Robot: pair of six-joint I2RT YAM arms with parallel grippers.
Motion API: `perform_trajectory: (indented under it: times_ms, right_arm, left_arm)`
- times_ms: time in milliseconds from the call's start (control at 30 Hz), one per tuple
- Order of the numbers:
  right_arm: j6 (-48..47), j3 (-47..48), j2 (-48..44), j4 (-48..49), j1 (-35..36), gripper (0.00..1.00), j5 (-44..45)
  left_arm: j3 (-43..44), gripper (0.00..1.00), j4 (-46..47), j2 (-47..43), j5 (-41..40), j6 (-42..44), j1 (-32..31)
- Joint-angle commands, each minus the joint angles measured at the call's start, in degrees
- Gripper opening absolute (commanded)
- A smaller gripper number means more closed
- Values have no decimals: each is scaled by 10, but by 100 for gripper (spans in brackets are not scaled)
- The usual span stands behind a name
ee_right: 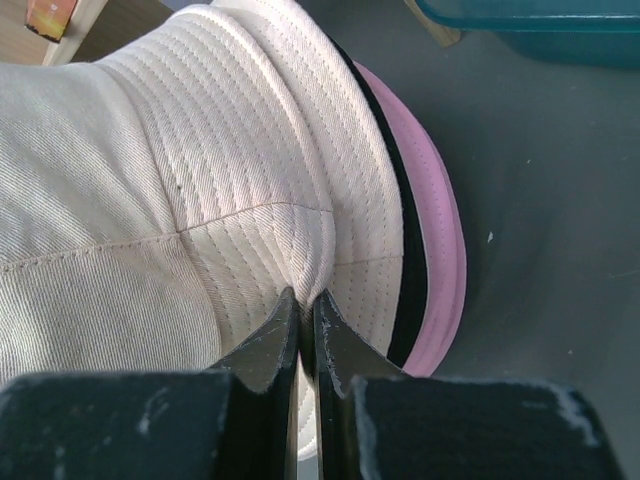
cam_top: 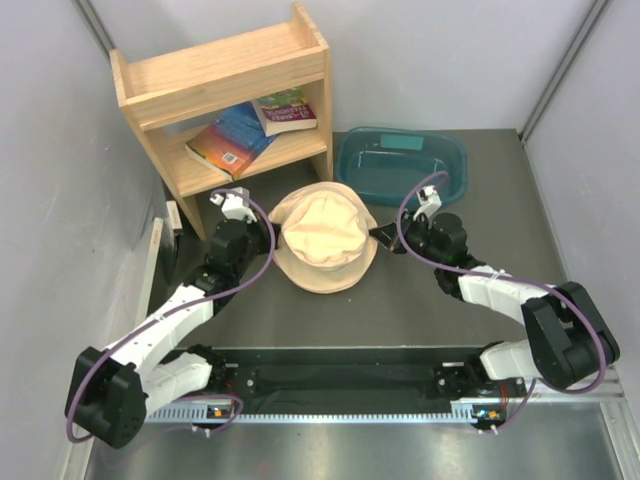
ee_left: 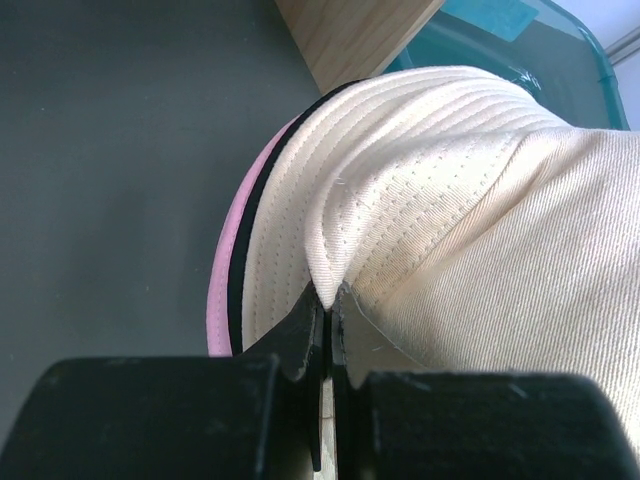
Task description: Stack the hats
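A beige hat (cam_top: 323,238) lies on top of a stack in the middle of the table. Under its brim the wrist views show the rim of a black hat (ee_left: 238,262) and, below that, a pink hat (ee_left: 215,300); the same black rim (ee_right: 405,260) and pink rim (ee_right: 442,240) show from the other side. My left gripper (ee_left: 328,300) is shut on a fold of the beige hat's brim at its left edge. At the right edge, my right gripper (ee_right: 305,300) is shut on another pinched fold of the same brim. The wooden stand is hidden.
A wooden shelf (cam_top: 225,95) holding books (cam_top: 235,138) stands at the back left, close behind the left gripper. A teal tub (cam_top: 400,163) sits at the back right, just beyond the right gripper. Grey walls close in both sides.
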Motion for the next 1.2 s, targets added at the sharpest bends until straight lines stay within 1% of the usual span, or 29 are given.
perform_trajectory:
  times_ms: [0,33,67,100,133,167,200,233,267,300,333,367,400,433,500,533,633,833,933,1167]
  right_arm:
    - [-49,6,-1,-118,-10,0,92]
    - [-52,9,-6,-125,-10,0,91]
    - [-55,13,-16,-132,-10,0,90]
    - [-57,22,-23,-146,-10,0,88]
    - [-59,25,-30,-153,-10,2,85]
    - [-62,32,-44,-159,-10,11,85]
    - [-65,35,-52,-173,-9,17,85]
    - [-66,37,-59,-181,-10,34,86]
    - [-72,44,-78,-190,-10,43,88]
    - [-78,48,-88,-199,-10,51,92]
    - [-87,53,-96,-225,-10,68,112]
    - [-103,61,-112,-236,-10,73,121]
    - [-108,64,-119,-247,-10,78,128]
    - [-114,66,-126,-273,-10,84,155]
    - [-133,73,-148,-300,-10,90,185]
    - [-138,74,-166,-311,-10,95,221]
    - [-153,67,-212,-333,-10,100,268]
    - [-172,45,-306,-344,-12,99,346]
    - [-178,35,-335,-364,-13,100,377]
    - [-183,21,-352,-369,-13,100,394]
  left_arm:
    - [-6,0,-83,8,-64,15,9]
    - [-4,0,-83,5,-66,17,9]
    - [-1,3,-83,-4,-67,19,9]
    - [1,10,-98,-9,-68,19,9]
    - [6,16,-103,-15,-68,20,9]
    - [11,34,-113,-25,-69,20,9]
    - [13,42,-119,-32,-73,20,9]
    - [14,49,-125,-38,-74,22,9]
    - [19,57,-134,-53,-77,23,9]
    - [21,67,-142,-62,-82,23,9]
    - [21,73,-148,-69,-92,27,9]
    - [21,78,-157,-85,-97,32,9]
    - [21,87,-164,-93,-103,35,9]
    - [22,91,-170,-99,-120,41,9]
    - [26,99,-199,-117,-132,49,9]
    - [28,99,-209,-128,-135,57,9]
    - [34,99,-229,-160,-128,77,9]
    - [39,99,-261,-210,-110,71,8]
    - [41,99,-277,-227,-122,67,9]
    - [43,99,-290,-240,-143,56,8]
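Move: The top tan hat sits over the stack, its brim pinched on both sides: its middle is about 11 cm to the left hand's right and level fore and aft, and some 12 cm to the right hand's left, also level fore and aft, in both cases at roughly hand height. The empty teal bin is about 21 cm ahead of the right hand, 8 cm to its right and 12 cm lower; the bookshelf's middle is some 22 cm ahead of the left hand and 13 cm to its left, at about its height. Both hands spread their shut fingers wide and let go of the top tan hat's brim, the left drawing off some 8 cm to its left and 6 cm back, dipping about a centimetre first and then rising to end 3 cm higher. The right pulls away from the stack about 15 cm to its right, climbing roughly 7 cm once clear, while its wrist rolls right side up and swings some 30 degrees clockwise so the fingers point more nearly straight ahead. ##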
